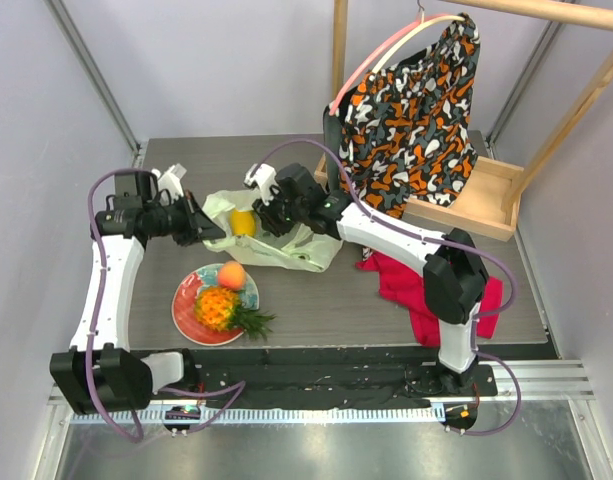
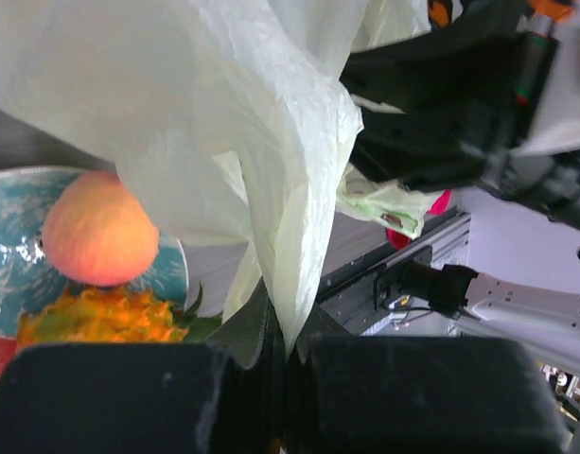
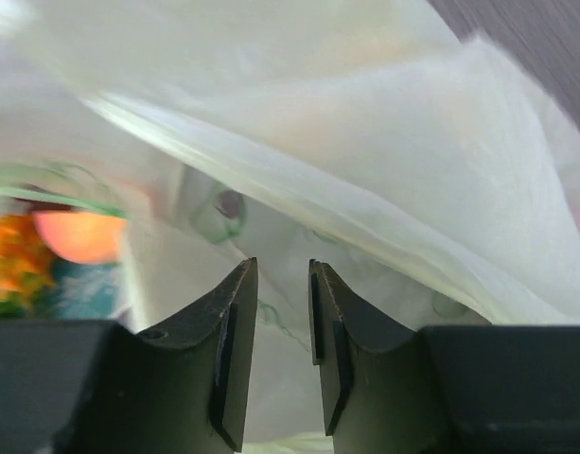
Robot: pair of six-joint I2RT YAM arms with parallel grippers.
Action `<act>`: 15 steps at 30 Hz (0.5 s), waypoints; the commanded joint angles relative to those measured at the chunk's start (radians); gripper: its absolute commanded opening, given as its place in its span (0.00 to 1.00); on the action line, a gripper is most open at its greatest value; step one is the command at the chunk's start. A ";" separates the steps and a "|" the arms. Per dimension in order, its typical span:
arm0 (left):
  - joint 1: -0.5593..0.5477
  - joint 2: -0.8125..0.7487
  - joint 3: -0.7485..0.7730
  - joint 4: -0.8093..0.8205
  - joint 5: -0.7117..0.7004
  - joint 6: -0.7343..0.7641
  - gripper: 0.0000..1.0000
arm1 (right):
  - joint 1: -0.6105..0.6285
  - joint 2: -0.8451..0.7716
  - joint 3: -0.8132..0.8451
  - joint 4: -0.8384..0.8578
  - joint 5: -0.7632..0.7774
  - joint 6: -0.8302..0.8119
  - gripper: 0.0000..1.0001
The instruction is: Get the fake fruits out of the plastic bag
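Note:
The pale yellow-green plastic bag (image 1: 291, 248) lies crumpled at mid table. A yellow mango (image 1: 243, 222) shows in its open mouth. My left gripper (image 1: 214, 232) is shut on the bag's left edge (image 2: 299, 189) and holds the film up. My right gripper (image 1: 269, 222) is open a little, with its fingertips (image 3: 242, 284) over the bag film (image 3: 384, 161) and nothing between them. A peach (image 1: 231, 275) and an orange pineapple with green leaves (image 1: 221, 310) lie on the red-and-teal plate (image 1: 186, 320). The peach (image 2: 98, 241) and pineapple (image 2: 96, 317) also show in the left wrist view.
A red cloth (image 1: 426, 290) lies right of the bag under the right arm. An orange-black-white garment (image 1: 416, 120) hangs from a wooden rack (image 1: 466, 205) at the back right. The plate sits just in front of the bag, near the left arm.

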 commanded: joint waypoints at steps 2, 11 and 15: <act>0.004 -0.095 -0.075 -0.039 -0.013 0.017 0.00 | -0.003 -0.136 -0.257 0.017 0.105 -0.082 0.35; 0.047 -0.174 -0.248 -0.034 0.002 -0.069 0.00 | -0.005 -0.440 -0.600 0.033 0.128 -0.125 0.36; 0.048 -0.157 -0.233 -0.035 0.016 -0.054 0.00 | -0.009 -0.339 -0.473 0.065 0.122 -0.136 0.40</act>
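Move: The left hand, pinching the bag's left handle, has the peach about 8 cm back, roughly in line sideways and some 16 cm below. The pineapple is about 15 cm back, 2 cm left and 17 cm below it. The right hand is in the bag's mouth. The bag's near right end lies about 12 cm to its right, 8 cm back and 12 cm down, and the yellow fruit about 6 cm left, level ahead and 10 cm below. Keeping its pinch on the bag's handle, the left hand draws back and sinks about 5 cm each way towards the peach, tipping its fingers down some 10 degrees. The right hand, fingers parted and empty, sweeps right, back and down across the bag, away from the yellow fruit to the bag's near right end. It dips some 10 cm, then lifts about 4 cm and eases slightly back left and forward. ##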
